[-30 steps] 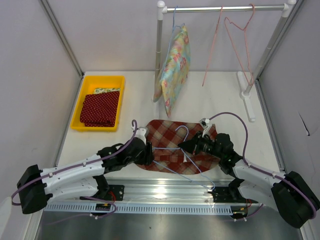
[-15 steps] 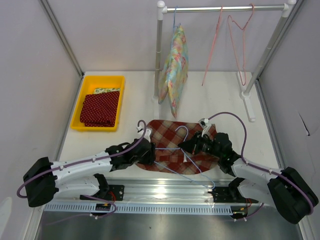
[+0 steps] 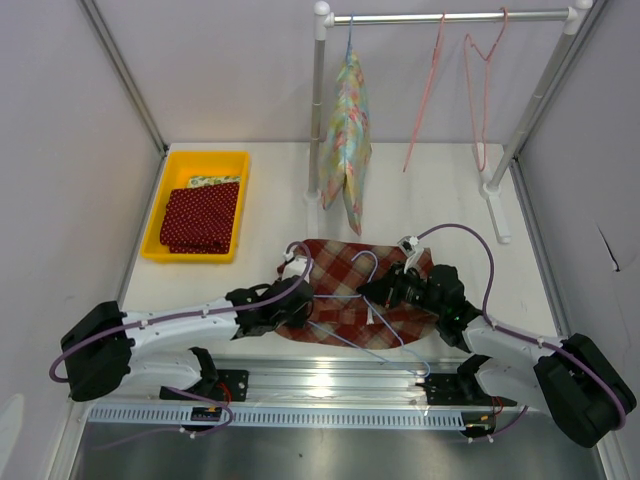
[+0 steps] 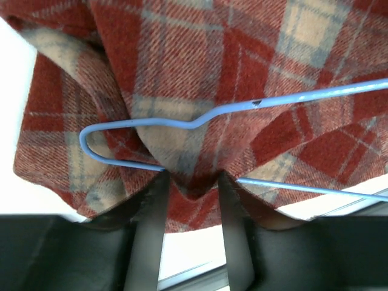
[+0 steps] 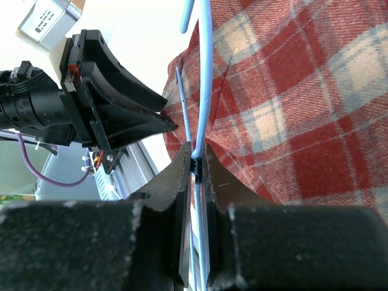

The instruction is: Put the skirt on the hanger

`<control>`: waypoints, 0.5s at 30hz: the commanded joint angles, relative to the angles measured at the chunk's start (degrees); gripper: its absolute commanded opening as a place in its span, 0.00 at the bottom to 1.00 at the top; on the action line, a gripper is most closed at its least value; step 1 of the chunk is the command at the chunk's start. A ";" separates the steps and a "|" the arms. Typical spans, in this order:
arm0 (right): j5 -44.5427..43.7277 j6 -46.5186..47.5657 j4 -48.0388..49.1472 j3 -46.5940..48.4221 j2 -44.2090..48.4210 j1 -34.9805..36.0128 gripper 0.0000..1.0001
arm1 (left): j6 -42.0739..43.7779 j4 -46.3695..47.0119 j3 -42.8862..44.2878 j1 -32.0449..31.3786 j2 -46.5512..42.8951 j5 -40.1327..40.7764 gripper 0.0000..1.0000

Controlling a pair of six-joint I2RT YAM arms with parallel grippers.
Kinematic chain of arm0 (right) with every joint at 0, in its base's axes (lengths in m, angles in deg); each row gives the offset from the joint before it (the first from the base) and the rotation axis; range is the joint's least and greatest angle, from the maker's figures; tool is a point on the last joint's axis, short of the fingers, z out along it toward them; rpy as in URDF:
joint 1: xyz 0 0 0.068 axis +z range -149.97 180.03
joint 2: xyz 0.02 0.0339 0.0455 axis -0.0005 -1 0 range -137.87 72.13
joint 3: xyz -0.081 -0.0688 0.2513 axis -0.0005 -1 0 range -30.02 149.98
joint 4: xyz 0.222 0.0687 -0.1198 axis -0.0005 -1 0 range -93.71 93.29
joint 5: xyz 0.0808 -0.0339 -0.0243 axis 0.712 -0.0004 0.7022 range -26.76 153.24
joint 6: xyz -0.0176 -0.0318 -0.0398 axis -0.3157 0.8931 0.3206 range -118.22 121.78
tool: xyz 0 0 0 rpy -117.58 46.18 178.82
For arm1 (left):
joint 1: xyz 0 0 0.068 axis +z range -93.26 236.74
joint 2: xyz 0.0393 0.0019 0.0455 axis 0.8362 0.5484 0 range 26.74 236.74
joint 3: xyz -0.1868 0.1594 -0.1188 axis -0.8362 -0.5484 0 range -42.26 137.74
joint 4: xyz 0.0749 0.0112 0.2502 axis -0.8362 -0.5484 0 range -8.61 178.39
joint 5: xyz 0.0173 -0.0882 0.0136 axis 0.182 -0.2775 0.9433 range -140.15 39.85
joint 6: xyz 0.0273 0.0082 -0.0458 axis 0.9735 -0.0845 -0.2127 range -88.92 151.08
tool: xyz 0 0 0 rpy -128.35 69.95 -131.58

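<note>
The red plaid skirt point(image 3: 345, 280) lies flat near the table's front edge, with a blue wire hanger point(image 3: 367, 264) lying on it. In the left wrist view the hanger's bent end point(image 4: 91, 142) rests on the skirt point(image 4: 254, 73). My left gripper point(image 4: 193, 179) is at the skirt's near left edge point(image 3: 298, 306), its fingertips point(image 4: 159, 188) closing around a raised fold of the cloth; the lower wire is hidden under that fold. My right gripper point(image 5: 195, 159) is shut on the hanger's wire point(image 5: 205, 73) over the skirt's right part point(image 3: 378, 291).
A yellow tray point(image 3: 160, 215) at the left holds a folded red dotted cloth point(image 3: 202, 216). At the back stands a rack point(image 3: 450, 17) with a floral garment point(image 3: 348, 130) and pink hangers point(image 3: 482, 90). A metal rail point(image 3: 320, 385) runs along the near edge.
My left gripper has lowered at the skirt's edge and its jaws have narrowed around a fold. The floral garment has swung on the rack. The right gripper has stayed put.
</note>
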 commanded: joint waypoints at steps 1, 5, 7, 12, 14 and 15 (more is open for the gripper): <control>-0.56 1.51 3.24 1.05 -0.10 -0.51 0.00 | 2.14 0.82 3.74 -0.68 0.26 4.19 0.31; -0.91 2.30 2.46 1.31 -0.27 -0.60 0.00 | 3.29 -2.78 6.46 -0.86 -1.58 6.65 0.05; -1.35 2.83 1.84 1.75 -0.45 -0.78 0.00 | 3.90 -4.81 8.13 -0.86 -2.37 7.71 0.00; -1.61 3.44 0.88 2.62 -0.80 -2.27 0.00 | 4.43 -9.20 9.90 -0.86 -4.57 8.95 0.00; -1.79 3.71 0.43 3.06 -0.80 -2.71 0.00 | 3.91 -11.40 9.82 -0.77 -5.45 9.56 0.00; -1.88 4.14 0.08 3.42 -0.89 -2.88 0.00 | 3.64 -12.02 10.07 -0.77 -6.50 9.91 0.00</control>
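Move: Right at the left fingertips, about 1 cm lower, is the fold of the red plaid skirt it is about to grip. The blue hanger's left end lies some 3 cm left of that hand and 2 cm ahead. The hanger's neck, held by the right hand, is about 14 cm right, 4 cm ahead and 5 cm higher; the skirt's white tag is some 16 cm right and 1 cm back. From the right hand, the fold is roughly 14 cm left, 4 cm back and 6 cm down. Closing from partly open, the left fingers pinch the skirt fold beside the hanger's left end, then lift it about 5 cm while easing a couple of centimetres forward, the fingertips tilting up slightly. Meanwhile the right hand keeps its grip on the hanger's neck and, late on, starts drifting some 1.5 cm forward. ##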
